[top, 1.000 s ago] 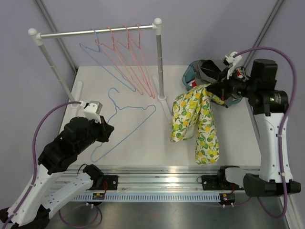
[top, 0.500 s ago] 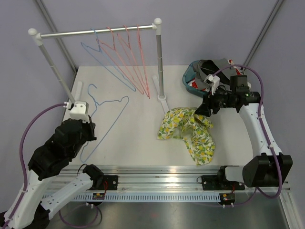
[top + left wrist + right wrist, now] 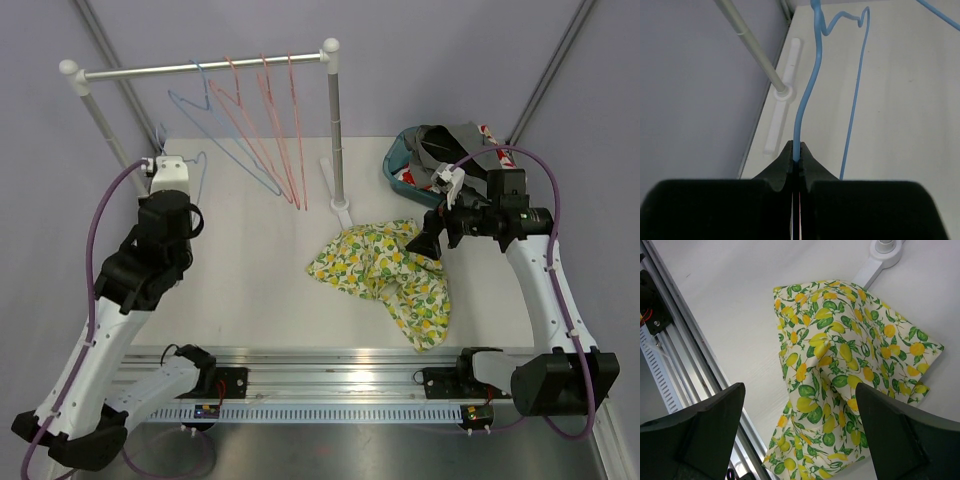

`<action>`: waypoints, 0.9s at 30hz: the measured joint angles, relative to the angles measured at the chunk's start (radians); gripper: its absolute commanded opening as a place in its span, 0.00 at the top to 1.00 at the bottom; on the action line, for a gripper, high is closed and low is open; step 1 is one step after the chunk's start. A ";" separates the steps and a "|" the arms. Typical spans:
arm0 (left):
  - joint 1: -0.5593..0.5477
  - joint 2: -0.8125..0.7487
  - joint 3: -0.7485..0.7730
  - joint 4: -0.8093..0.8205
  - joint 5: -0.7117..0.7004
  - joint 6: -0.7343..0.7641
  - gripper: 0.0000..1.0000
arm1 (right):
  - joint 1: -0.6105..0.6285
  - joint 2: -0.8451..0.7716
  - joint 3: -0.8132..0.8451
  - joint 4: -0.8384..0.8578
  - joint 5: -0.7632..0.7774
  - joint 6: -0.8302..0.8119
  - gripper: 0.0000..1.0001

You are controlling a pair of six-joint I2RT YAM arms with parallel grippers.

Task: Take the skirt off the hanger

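The lemon-print skirt (image 3: 385, 270) lies crumpled on the white table, free of any hanger. Just above its right edge, my right gripper (image 3: 430, 235) is open. In the right wrist view the skirt (image 3: 850, 365) spreads below the wide-apart fingers of my right gripper (image 3: 800, 395), with nothing between them. My left gripper (image 3: 798, 147) is shut on the wire of a bare blue hanger (image 3: 807, 90). It holds the hanger (image 3: 200, 158) up at the back left, near the rack's left post.
A clothes rail (image 3: 200, 68) crosses the back, with several pink and blue hangers (image 3: 270, 120) on it. Its right post stands on a white foot (image 3: 340, 210) just behind the skirt. A basket of clothes (image 3: 440, 150) sits at the back right. A metal rail (image 3: 330, 380) runs along the near edge.
My right gripper opened and let the skirt drop; the skirt now lies flat on the table. My left arm carried the blue hanger from the table's front left up toward the rack.
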 measured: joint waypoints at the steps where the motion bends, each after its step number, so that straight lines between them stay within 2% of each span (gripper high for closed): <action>1: 0.025 0.007 0.006 0.014 -0.005 0.006 1.00 | 0.000 0.000 0.000 0.000 -0.001 0.000 0.00; 8: 0.167 0.054 0.057 0.150 0.000 0.072 1.00 | 0.000 0.000 -0.002 0.009 -0.006 -0.002 0.01; 16: 0.198 0.198 0.149 0.348 -0.007 0.155 1.00 | 0.000 0.002 -0.003 0.011 -0.007 -0.003 0.00; 21: 0.278 0.297 0.214 0.409 0.006 0.164 1.00 | 0.000 0.006 -0.003 0.011 -0.016 -0.003 0.01; 27: 0.351 0.393 0.219 0.426 0.071 0.155 1.00 | 0.000 0.011 -0.003 0.011 -0.025 -0.003 0.01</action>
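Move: The clear stretch of rail near its left end, where the held blue hanger is headed, is about 16 cm ahead of the left hand, 7 cm to its left and 6 cm above. On the rail, the white end cap sits some 10 cm left of that spot, and the next blue hanger's hook about 11 cm right of it. From the right hand, the spot is roughly 48 cm left, 14 cm ahead and 15 cm higher. Left hand, still gripping the blue hanger, swings it up, forward about 12 cm and left, then dips at the rail. ##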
